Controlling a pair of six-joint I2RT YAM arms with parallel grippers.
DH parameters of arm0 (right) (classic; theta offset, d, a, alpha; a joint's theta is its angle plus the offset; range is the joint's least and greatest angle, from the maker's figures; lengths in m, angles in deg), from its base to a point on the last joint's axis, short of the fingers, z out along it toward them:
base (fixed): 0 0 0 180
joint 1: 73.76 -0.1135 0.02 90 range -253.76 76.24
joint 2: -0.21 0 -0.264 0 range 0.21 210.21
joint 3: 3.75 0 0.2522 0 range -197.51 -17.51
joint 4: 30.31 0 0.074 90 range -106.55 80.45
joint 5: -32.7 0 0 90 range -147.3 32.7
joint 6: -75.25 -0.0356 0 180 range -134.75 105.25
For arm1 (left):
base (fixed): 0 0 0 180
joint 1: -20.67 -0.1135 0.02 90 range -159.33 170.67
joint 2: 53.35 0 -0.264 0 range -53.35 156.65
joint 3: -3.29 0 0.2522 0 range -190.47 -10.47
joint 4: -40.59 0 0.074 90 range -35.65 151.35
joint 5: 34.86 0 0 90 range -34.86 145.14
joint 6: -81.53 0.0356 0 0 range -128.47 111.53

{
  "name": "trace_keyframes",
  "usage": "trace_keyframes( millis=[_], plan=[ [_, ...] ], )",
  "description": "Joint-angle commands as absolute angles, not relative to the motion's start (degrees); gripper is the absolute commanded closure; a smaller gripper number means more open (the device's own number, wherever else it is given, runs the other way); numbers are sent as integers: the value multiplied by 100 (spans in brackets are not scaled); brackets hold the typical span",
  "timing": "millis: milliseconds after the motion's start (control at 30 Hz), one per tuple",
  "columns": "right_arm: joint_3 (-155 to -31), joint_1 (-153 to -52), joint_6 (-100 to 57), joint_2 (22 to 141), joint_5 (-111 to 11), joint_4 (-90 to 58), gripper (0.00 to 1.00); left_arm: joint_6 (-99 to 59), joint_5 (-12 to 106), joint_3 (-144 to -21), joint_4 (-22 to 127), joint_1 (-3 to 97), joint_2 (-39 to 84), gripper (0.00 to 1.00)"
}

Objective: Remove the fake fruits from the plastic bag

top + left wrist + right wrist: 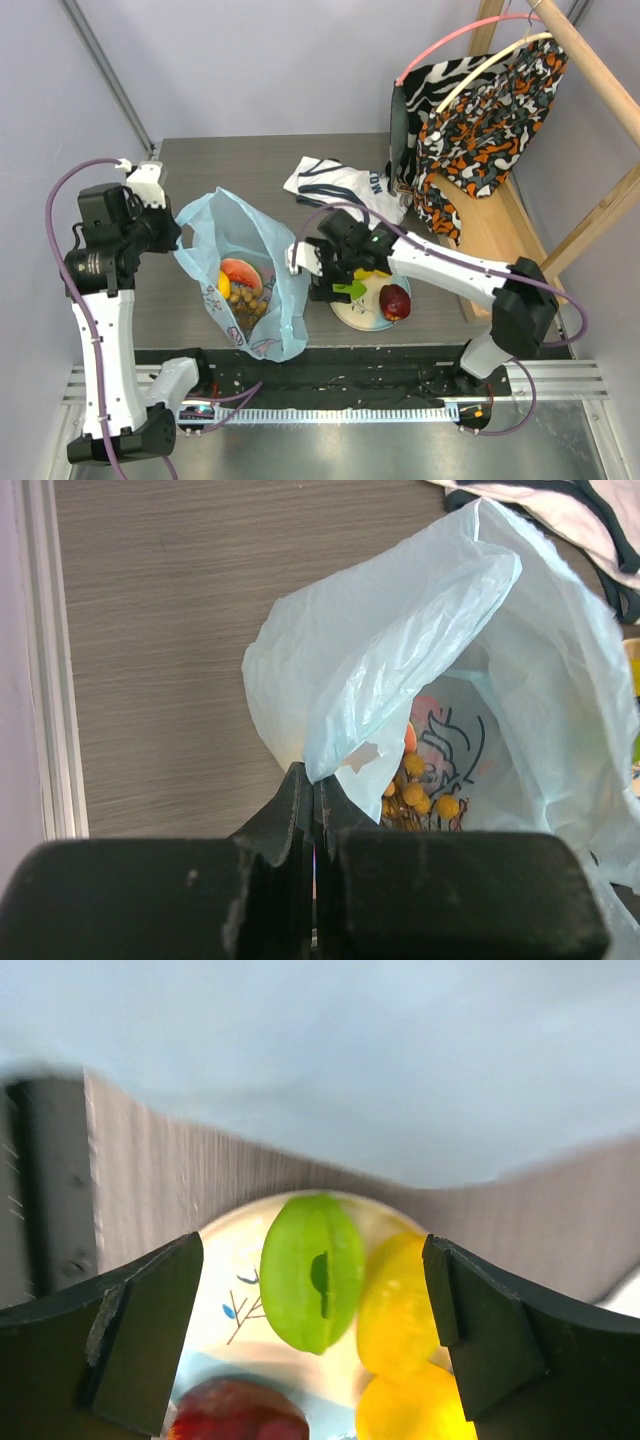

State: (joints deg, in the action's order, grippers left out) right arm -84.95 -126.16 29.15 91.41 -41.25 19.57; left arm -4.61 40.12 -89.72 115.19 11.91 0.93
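The light-blue plastic bag [245,275] stands open on the table, and its rim is pinched by my left gripper [170,236], which is shut on it [315,780]. Inside the bag [400,660] lie a red-orange fruit [238,271], a yellow one [224,289] and a brownish grape bunch [250,302], whose berries [415,790] show through the mouth. My right gripper [335,275] hangs open over the plate [362,315]. A green fruit [312,1270] sits between its fingers [312,1245], touching neither. Yellow pieces [395,1305] and a red apple [235,1418] rest on the plate [215,1295].
A white shirt with dark lettering [340,185] lies behind the plate. Patterned clothes [470,110] hang from a wooden rack [590,80] at the right. A metal rail [350,385] runs along the near edge by the arm bases.
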Motion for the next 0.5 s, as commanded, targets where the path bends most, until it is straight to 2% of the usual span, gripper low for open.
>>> trace_keyframes(
  millis=[0,133,267,300,367,400,467],
  plan=[
    [-9650,-12641,1841,8363,-3630,2283,0,-92,3774,-9001,11806,1153,-70,100],
    [-10616,-12641,865,8361,-3305,1879,0,6,3616,-8817,11965,1153,-298,100],
    [-11321,-12676,57,9009,-2375,1274,22,-196,3387,-8667,11895,1153,-466,100],
    [-11592,-12746,-189,9187,-2251,1220,33,-240,3379,-8676,11895,1153,-440,100],
    [-11883,-12843,-279,9764,-2109,1184,43,-258,3361,-8799,11921,1153,-404,100],
    [-12093,-12982,-279,9908,-2178,1175,55,-250,3343,-8843,11939,1153,-387,100],
    [-12183,-13089,-323,10294,-2467,1053,59,-249,3291,-8957,12009,1153,-378,100]
  ],
)
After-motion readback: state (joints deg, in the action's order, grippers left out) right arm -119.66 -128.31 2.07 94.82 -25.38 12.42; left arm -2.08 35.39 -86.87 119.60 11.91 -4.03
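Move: From the right hand, the watermelon slice in the bag lies about 22 cm left, 4 ahead and 6 below. Beside it, the longan bunch is about 21 cm left and 3 back, and the banana about 26 left and 2 ahead. The green pepper lies on the plate some 2 cm right, level fore-and-aft, 6 below. From the left hand, the slice is about 10 cm right, 3 ahead and 27 below. Right hand rises about 25 cm and swings left over the bag, fingers half-closing; left draws its held rim back. ##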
